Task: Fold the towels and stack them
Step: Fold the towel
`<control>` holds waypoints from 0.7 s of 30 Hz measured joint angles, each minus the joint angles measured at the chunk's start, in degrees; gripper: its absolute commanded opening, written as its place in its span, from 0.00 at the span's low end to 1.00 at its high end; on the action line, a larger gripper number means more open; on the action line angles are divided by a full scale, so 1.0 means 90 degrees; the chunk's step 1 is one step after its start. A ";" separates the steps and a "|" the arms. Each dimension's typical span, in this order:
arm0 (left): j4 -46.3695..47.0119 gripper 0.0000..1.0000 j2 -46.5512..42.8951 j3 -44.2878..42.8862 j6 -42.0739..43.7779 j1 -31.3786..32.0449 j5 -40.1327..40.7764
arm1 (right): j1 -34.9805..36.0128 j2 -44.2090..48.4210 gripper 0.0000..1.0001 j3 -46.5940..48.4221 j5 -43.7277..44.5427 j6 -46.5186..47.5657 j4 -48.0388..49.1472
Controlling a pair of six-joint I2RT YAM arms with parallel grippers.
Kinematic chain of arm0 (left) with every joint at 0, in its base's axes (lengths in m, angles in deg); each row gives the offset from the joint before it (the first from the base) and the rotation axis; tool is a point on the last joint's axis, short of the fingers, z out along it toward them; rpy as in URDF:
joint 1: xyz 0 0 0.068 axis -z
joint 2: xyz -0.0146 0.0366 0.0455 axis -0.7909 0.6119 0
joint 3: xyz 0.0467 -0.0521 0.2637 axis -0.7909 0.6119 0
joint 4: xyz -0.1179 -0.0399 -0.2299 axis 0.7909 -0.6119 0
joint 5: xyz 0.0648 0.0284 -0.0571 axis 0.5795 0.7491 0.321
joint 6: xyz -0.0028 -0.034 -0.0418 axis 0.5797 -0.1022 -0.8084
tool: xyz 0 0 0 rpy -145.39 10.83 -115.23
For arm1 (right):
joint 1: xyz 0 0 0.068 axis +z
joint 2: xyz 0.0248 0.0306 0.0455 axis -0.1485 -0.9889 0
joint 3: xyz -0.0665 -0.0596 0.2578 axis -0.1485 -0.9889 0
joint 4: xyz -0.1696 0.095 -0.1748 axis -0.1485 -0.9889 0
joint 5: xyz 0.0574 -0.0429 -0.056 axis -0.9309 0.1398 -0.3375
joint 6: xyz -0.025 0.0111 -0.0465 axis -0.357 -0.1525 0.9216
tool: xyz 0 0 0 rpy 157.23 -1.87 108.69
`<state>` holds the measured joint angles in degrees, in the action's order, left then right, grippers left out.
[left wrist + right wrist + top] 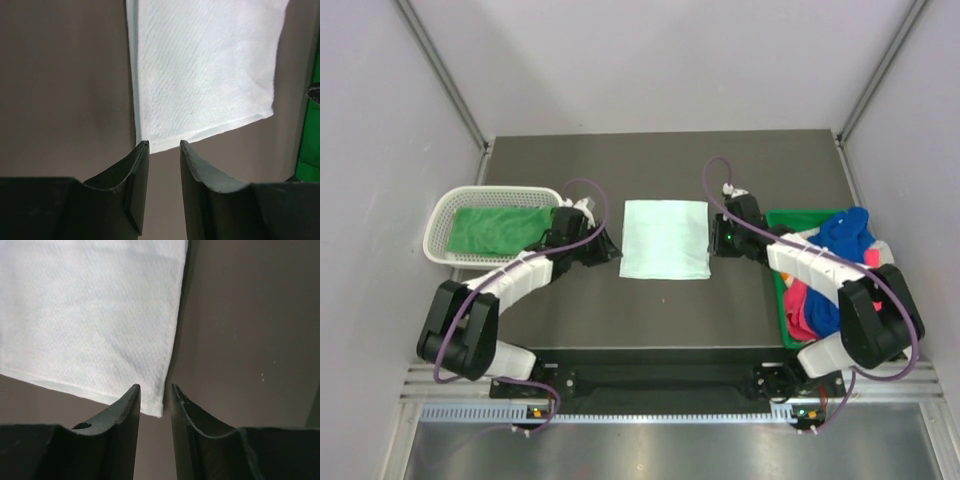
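A pale mint-white towel [665, 238] lies spread flat in the middle of the table. My left gripper [611, 250] sits at its near left corner and my right gripper [716, 240] at its right edge. In the left wrist view the towel [205, 70] ends just beyond my left gripper [164, 145], whose jaws stand apart with bare table between them. In the right wrist view my right gripper [155, 387] is open, and the towel's [85, 315] corner lies loose on the table below the gap. A green towel [495, 228] lies in the basket. A royal blue towel [845, 232] and a pink towel [800, 305] are heaped in the bin.
A white mesh basket [445, 225] stands at the left of the table. At the right stands a green plastic bin [780, 300], its wall showing at the edge of the left wrist view [310, 150]. Grey walls close in the table on three sides.
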<state>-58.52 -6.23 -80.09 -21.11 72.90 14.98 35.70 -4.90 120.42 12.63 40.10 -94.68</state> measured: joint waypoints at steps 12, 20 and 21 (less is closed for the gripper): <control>0.0610 0.34 0.1741 -0.2494 0.0427 -0.0002 0.0146 | -0.0231 -0.2123 0.28 0.2691 -0.0352 0.0029 0.0270; 0.1494 0.34 0.3815 -0.3684 0.0767 -0.0075 -0.0255 | -0.0291 -0.3878 0.25 0.3592 -0.1503 -0.0687 0.1586; 0.1540 0.33 0.3983 -0.3776 0.0772 -0.0083 -0.0277 | -0.0296 -0.4070 0.25 0.3645 -0.1622 -0.0811 0.1778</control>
<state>-44.66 29.62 -114.08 -14.16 72.15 12.49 33.03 -41.53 153.23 -1.97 32.80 -78.68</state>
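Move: The white towel's far edge lies with its middle about 22 cm ahead of the left hand, 11 cm to its right and 4 cm below. From the right hand, that point is some 20 cm ahead, 13 cm to the left and equally low. The towel's near edge sits roughly 3 cm back from the left hand and 11 cm right. The white basket is about 30 cm left and 9 cm ahead of the left hand; the green bin is 29 cm right of the right hand and 10 cm back. Touching nothing that can be seen, both hands head out over the towel towards its far edge, left about 18 cm and right about 16 cm forward, converging as they go, the right swinging in by some 11 cm. Both arc up a few centimetres and sink back to their starting height, fingers staying partly open; the left tips its fingers up about 15 degrees, the right rolls about 20, left side rising. ##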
